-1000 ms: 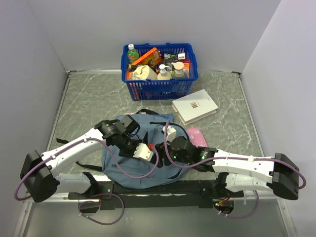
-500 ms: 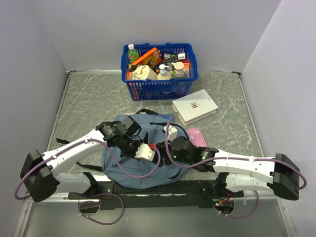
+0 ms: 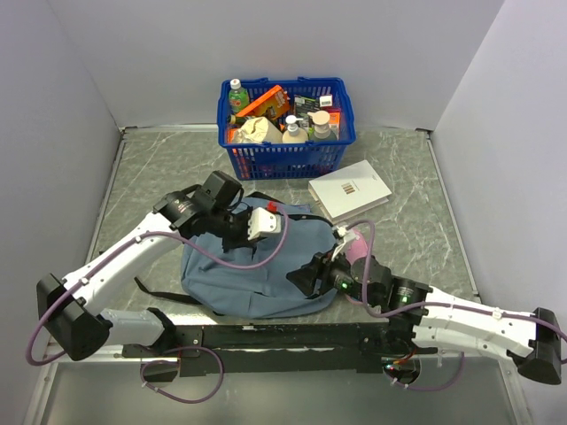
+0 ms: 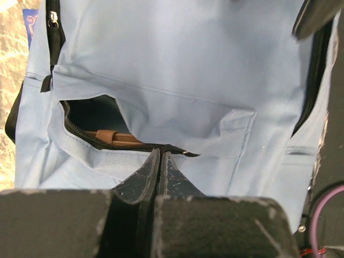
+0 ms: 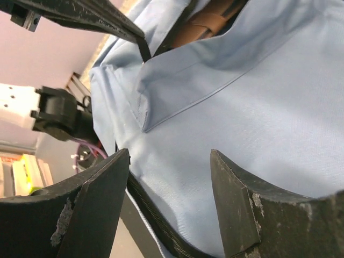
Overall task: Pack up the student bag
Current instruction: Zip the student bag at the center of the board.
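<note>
The grey-blue student bag [image 3: 239,274] lies flat at the near middle of the table. Its front pocket zip is partly open, and a brown thing [image 4: 115,137] shows inside. My left gripper [image 3: 270,212] is over the bag's middle. It is shut, its tips [image 4: 160,153] pinching a small black zip pull on the pocket's zip line. In the right wrist view its fingers [image 5: 80,13] hold that tab. My right gripper [image 3: 306,276] hangs open just above the bag's near right fabric [image 5: 258,107], with nothing between its jaws [image 5: 169,156].
A blue plastic basket [image 3: 285,159] full of bottles and cartons stands at the back. A white book [image 3: 350,190] lies right of the bag. A pink pencil case [image 3: 354,243] is half hidden behind my right arm. Black straps [image 3: 159,297] trail out at the near left.
My left gripper shut over the bag's middle, then moved away toward the bag's far edge with the zip pull. My right arm rose a little, still open.
</note>
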`<action>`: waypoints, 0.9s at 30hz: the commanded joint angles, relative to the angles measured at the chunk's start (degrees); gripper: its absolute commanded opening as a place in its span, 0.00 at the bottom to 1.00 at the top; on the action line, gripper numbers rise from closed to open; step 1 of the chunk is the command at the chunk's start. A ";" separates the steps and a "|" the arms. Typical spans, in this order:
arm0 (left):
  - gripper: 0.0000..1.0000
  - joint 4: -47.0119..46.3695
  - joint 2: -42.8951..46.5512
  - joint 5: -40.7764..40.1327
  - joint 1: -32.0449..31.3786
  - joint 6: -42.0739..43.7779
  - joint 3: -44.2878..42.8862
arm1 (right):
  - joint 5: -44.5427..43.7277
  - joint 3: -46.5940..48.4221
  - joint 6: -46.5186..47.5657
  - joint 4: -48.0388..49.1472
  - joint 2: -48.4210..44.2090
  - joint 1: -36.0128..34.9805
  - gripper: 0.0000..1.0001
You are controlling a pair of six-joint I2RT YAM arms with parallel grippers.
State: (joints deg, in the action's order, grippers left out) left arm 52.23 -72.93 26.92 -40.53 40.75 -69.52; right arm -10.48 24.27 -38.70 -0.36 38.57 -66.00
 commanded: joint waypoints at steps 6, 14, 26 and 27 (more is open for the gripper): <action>0.01 -0.38 2.79 5.43 0.19 -3.49 -2.02 | 3.45 19.74 -0.32 -7.27 20.02 -0.27 0.71; 0.01 -1.25 3.23 7.53 0.10 -4.45 -1.50 | 0.21 25.47 -3.50 -15.00 28.14 -4.12 0.72; 0.01 -2.66 2.53 8.50 0.10 -3.93 0.70 | -12.18 24.41 0.64 -9.73 32.34 -10.55 0.73; 0.01 -2.40 2.53 8.59 0.10 -4.01 0.61 | -13.07 25.46 -0.23 -10.70 33.41 -10.47 0.73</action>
State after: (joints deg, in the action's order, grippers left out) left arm 52.97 -71.70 32.29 -40.32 36.97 -68.42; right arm -18.31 46.65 -40.05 -12.21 68.34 -75.81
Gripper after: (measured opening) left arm 0.022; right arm 0.732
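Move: The left hand's shut fingers already hold the zipper pull of the student bag's front pocket; the pocket corner nearest the base lies about 4 cm back, 3 cm right and 4 cm below them. From the right hand, that corner is some 10 cm left, 3 cm ahead and 4 cm lower, with the zipper pull about 13 cm left and 7 cm ahead. The pink pencil case lies roughly 11 cm right and 6 cm ahead, well below. The open right hand reaches some 7 cm left towards the pocket corner; the left keeps its pinch, easing back. ##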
